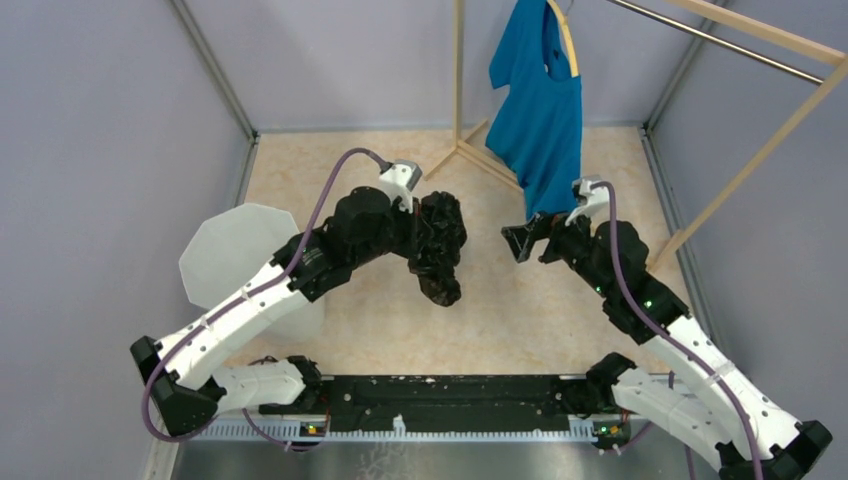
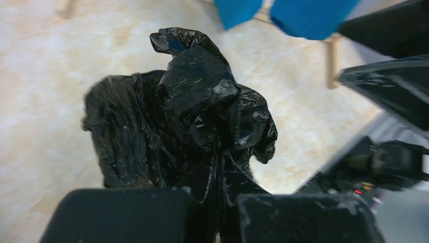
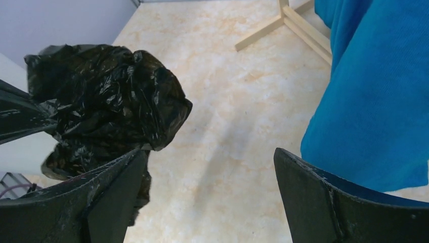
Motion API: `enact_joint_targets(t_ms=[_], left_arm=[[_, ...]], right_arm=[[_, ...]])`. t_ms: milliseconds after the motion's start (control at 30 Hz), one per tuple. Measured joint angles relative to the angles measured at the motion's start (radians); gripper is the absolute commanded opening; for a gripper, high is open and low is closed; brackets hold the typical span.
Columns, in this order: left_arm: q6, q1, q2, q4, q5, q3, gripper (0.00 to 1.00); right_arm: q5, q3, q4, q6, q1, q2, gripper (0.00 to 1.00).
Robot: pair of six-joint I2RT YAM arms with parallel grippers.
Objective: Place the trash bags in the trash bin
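The trash bag [image 1: 441, 248] is a crumpled glossy black bundle hanging over the middle of the floor, and my left gripper [image 1: 414, 236] is shut on it. In the left wrist view the bag [image 2: 187, 111] bulges out ahead of my left gripper [image 2: 218, 196], a pinched fold running down between the two fingers. The white faceted trash bin [image 1: 232, 252] stands at the left, partly covered by my left arm. My right gripper [image 1: 519, 241] is open and holds nothing, a short way right of the bag. In the right wrist view the bag [image 3: 106, 106] sits left of my right gripper [image 3: 210, 167].
A blue T-shirt [image 1: 540, 110] hangs on a wooden rack [image 1: 459, 90] at the back, just behind my right gripper; the shirt [image 3: 374, 91] fills the right of the right wrist view. Grey walls close in the beige floor on three sides.
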Motion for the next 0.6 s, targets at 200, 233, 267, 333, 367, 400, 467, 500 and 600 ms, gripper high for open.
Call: enact_joint_targets(t_ms=[200,233,267,333,367,400,467,500,600], left_arm=[[-0.063,0.000,-0.001,0.153,0.220,-0.085,0.00],[-0.078,0.000,-0.001,0.176,0.241,-0.110,0.00],[-0.090,0.000,-0.001,0.185,0.251,-0.124,0.00],[-0.122,0.000,-0.001,0.202,0.257,-0.144,0.00],[-0.137,0.000,-0.001,0.216,0.257,-0.152,0.00],[-0.154,0.000,-0.001,0.230,0.257,-0.159,0.00],[-0.186,0.000,-0.003,0.260,0.256,-0.177,0.00],[-0.203,0.000,-0.005,0.270,0.252,-0.187,0.00],[-0.246,0.000,-0.022,0.291,0.240,-0.226,0.00]], right_arm=[[-0.080,-0.035,-0.001,0.001,0.000,0.005,0.98],[-0.117,-0.042,0.004,-0.002,0.000,0.008,0.98],[-0.158,-0.049,0.011,-0.003,0.000,0.012,0.97],[-0.281,-0.079,0.046,0.000,0.000,0.022,0.97],[-0.337,-0.095,0.068,0.003,0.000,0.032,0.98],[-0.390,-0.111,0.087,0.008,0.003,0.045,0.98],[-0.453,-0.140,0.122,0.017,0.028,0.078,0.99],[-0.459,-0.151,0.132,0.021,0.058,0.100,0.99],[-0.401,-0.163,0.142,0.020,0.229,0.174,0.99]])
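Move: The black trash bag hangs from the left hand's shut fingers, its middle about 5 cm to their right and 6 cm below, level with them fore and aft. From the open right hand the bag lies about 20 cm left, 1 cm ahead and 5 cm lower. The blue shirt is some 22 cm ahead of the right hand, 4 cm to its right and 5 cm higher. The trash bin stands roughly 37 cm left of the left hand, 4 cm nearer the base and 14 cm lower. Left, down and back, gathering speed, the right hand sweeps some 17 cm to the hanging bag's near right side, swinging about 35 degrees counter-clockwise and tipping down slightly, its fingers still wide open around the bag's edge. The left hand keeps its pinch and brings the bag about 5 cm right, then a little back and down, rolling its left side down. ##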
